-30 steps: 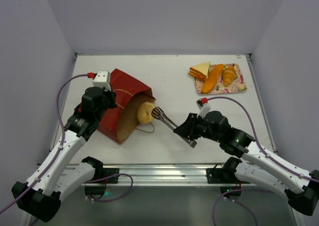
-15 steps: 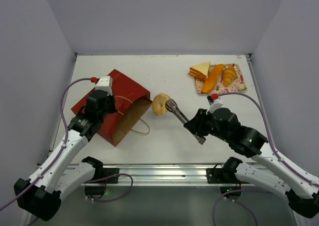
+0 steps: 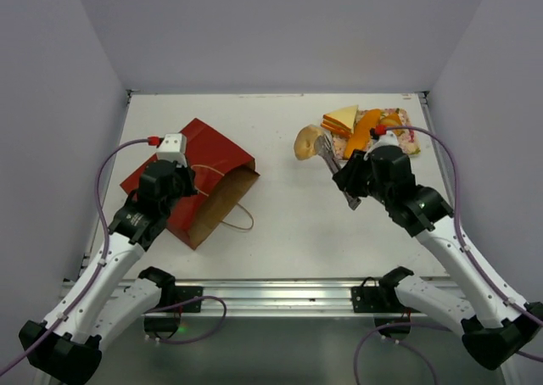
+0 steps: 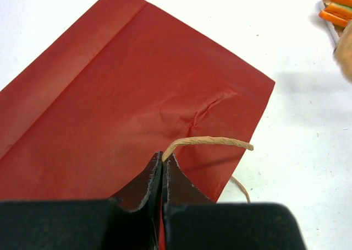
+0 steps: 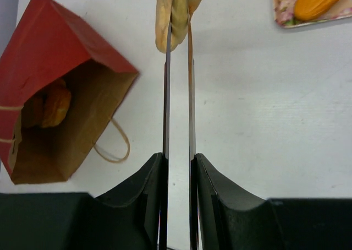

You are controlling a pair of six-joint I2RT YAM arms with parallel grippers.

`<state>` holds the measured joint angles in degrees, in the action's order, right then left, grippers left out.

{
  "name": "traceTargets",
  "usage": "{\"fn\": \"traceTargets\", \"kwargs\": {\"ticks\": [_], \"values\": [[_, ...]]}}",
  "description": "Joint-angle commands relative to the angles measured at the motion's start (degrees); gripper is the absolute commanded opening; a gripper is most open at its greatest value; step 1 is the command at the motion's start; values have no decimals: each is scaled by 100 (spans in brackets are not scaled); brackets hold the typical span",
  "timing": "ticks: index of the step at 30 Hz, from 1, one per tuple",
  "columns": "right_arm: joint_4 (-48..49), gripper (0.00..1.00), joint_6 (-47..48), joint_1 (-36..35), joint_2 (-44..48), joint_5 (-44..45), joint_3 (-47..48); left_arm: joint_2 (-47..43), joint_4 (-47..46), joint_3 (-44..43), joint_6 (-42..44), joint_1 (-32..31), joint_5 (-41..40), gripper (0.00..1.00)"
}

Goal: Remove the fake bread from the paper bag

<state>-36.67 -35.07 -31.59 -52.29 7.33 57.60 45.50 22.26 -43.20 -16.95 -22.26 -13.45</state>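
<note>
The red paper bag (image 3: 208, 152) lies flat at the left, its brown mouth facing right. My left gripper (image 4: 163, 162) is shut on the bag's upper tan loop handle (image 4: 209, 141). My right gripper (image 5: 179, 157) is shut on metal tongs (image 5: 166, 96), whose tips pinch a pale bread roll (image 5: 179, 7). In the top view this roll (image 3: 307, 141) hangs in the air just left of the tray, well clear of the bag. Another brown piece of bread (image 5: 52, 104) shows inside the bag (image 5: 49, 46).
A pink-flowered tray (image 3: 409, 146) at the back right carries a sandwich (image 3: 342, 118), an orange baguette (image 3: 363, 132) and a croissant partly hidden behind my right arm. The lower handle loop (image 3: 242, 220) lies on the table. Walls close in on three sides.
The right arm drew the tongs and roll out of the bag's mouth and carried them right and away, up to the tray's left edge. The left gripper kept hold of the handle.
</note>
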Motion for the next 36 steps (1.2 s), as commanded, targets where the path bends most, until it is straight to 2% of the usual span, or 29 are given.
{"fn": "traceTargets", "kwargs": {"ticks": [1,6,8,11,17,27,31,36], "values": [[344,20,404,592,-211,-511,409,-111,-187,40,78,20,141,0],[721,20,440,1742,-518,-1233,515,-164,-240,40,139,20,282,0],[1099,20,300,2277,-738,-1830,471,-173,-231,22,157,20,308,0],[1670,19,-26,2797,-1062,-2287,401,-225,-222,22,157,20,326,0],[2453,19,-474,3448,-1555,-2509,453,-410,-240,40,174,20,317,0],[3235,19,-913,4108,-1942,-2385,313,-463,-257,40,201,20,414,0],[3622,19,-1046,4205,-2231,-2509,120,-480,-266,31,201,20,431,0],[3913,18,-976,4205,-2347,-2166,-118,-498,-257,40,201,20,370,0]]}}
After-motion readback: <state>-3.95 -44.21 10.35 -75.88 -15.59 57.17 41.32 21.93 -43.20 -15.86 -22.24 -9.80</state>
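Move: My right hand grips the tongs, with a round fake bread in their tips. The floral tray I'm taking it to has its middle some 20 cm ahead, 14 cm to the right and 20 cm below this hand. On it, the sandwich is about 25 cm ahead and 2 cm right, the long bread 20 cm ahead and 10 cm right, the croissant 22 cm ahead and 20 cm right. From my left hand the tray is roughly 67 cm right and 20 cm ahead. I swing the tongs and the pinched round bread out over the tray with my right hand, going about 17 cm forward and 15 cm right, nearly level until a short dip of 2 to 3 cm at the end. On the way the wrist turns some 25 degrees clockwise and rolls its left side up. My grip on the tongs stays as it was; my left hand keeps the bag's handle pinched and eases up 2 cm. ##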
